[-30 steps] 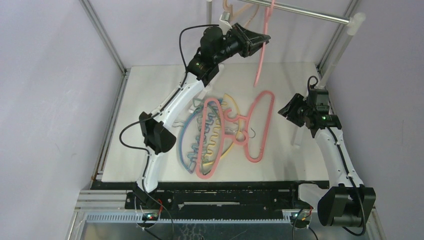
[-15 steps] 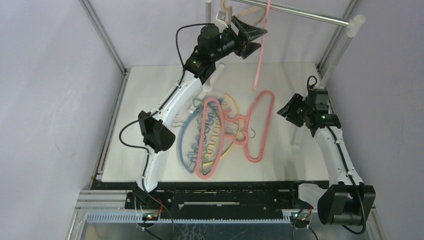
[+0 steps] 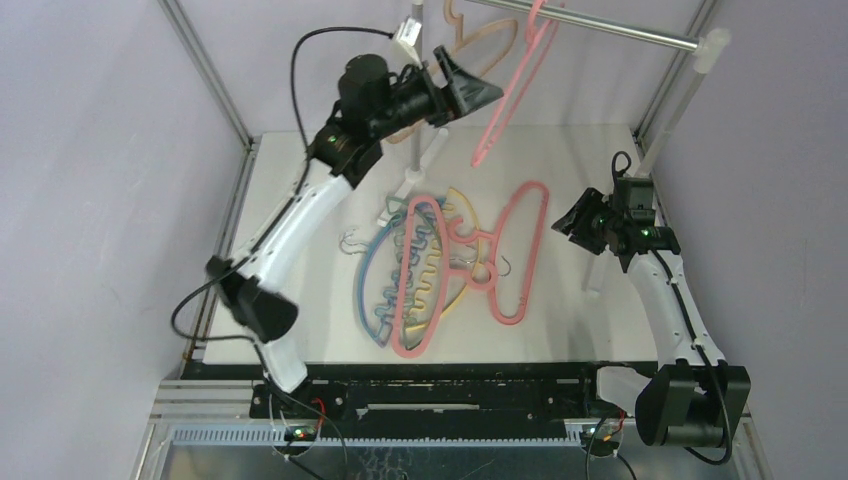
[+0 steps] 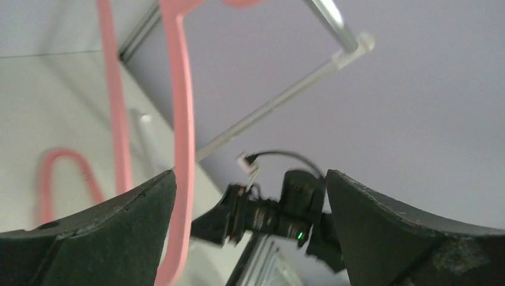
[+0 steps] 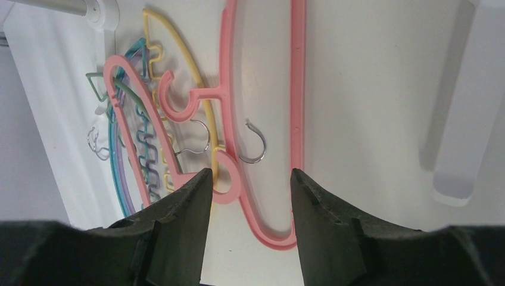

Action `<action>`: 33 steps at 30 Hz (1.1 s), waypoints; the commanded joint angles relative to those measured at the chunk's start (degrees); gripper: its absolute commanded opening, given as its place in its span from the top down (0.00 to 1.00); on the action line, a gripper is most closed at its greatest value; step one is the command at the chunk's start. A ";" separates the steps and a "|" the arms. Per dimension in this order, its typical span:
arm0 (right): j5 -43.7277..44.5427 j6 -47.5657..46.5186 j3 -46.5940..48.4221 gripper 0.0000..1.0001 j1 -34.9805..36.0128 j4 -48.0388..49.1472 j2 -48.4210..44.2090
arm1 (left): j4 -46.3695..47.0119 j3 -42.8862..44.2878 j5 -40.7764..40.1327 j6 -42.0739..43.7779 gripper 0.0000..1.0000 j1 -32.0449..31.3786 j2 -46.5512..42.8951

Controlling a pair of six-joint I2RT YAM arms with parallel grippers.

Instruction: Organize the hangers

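Observation:
A pink hanger (image 3: 499,118) hangs tilted from the grey rail (image 3: 610,28), next to a beige hanger (image 3: 463,28). My left gripper (image 3: 488,92) is up beside it, jaws wide open and holding nothing; in the left wrist view the pink hanger (image 4: 184,119) runs just inside the left finger. On the table lies a pile of hangers: two pink ones (image 3: 524,250) (image 3: 412,300) over yellow (image 3: 455,290), blue (image 3: 362,285) and green wavy ones. My right gripper (image 3: 577,220) hovers open to the right of the pile, and in its wrist view the pink hanger (image 5: 296,89) lies below the gripper (image 5: 250,176).
The rail stands on white poles, one (image 3: 415,110) behind the pile with its foot (image 3: 398,200) on the table, another (image 3: 680,90) at the back right. Purple walls and metal frame bars close in the table (image 3: 290,200) on both sides.
My left gripper has opened, let go of the pink hanger and drawn back to the left. The hanger now hangs on the rail and has swung. The right arm has stayed still.

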 commanded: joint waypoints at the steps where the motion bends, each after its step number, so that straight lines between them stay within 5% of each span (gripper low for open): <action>1: -0.26 -0.56 1.76 0.41 0.65 0.64 -0.71 | -2.11 -18.42 -0.60 13.98 0.01 2.10 -14.32; 8: 0.20 -0.70 0.77 0.41 0.70 0.79 -1.24 | -5.31 -54.93 -8.48 23.82 0.01 1.89 -35.94; 14: -0.21 0.20 0.63 0.41 1.49 2.03 0.16 | -8.11 -71.14 -24.21 27.39 0.09 -4.49 -45.33; 21: 1.27 0.50 0.48 0.42 3.74 1.83 0.58 | -4.54 -71.98 -39.52 25.88 0.15 -13.91 -35.09; 26: 1.53 0.86 -0.65 0.42 4.77 1.79 -0.07 | -4.02 -66.74 -41.16 27.42 0.17 -17.14 -23.04; 33: 1.95 0.40 -2.26 0.42 4.77 0.83 -1.62 | 3.61 -73.69 -44.06 25.20 0.24 -17.61 -19.89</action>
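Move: The left hand, empty and open beside the hung pink hanger (about 6 cm to its right, 2 cm ahead), goes for the top pink hanger in the table pile, some 11 cm back, 14 cm left and 47 cm below. Of that one, the other pink hanger lies 17 cm right and 3 cm farther out; the blue hanger lies level, 5 cm left. From the right hand the top pink hanger is about 25 cm left, 2 cm back and 16 cm below. The left hand swoops some 40 cm down, back and left over the top pink hanger, tipping fingers downward, part-closing. ##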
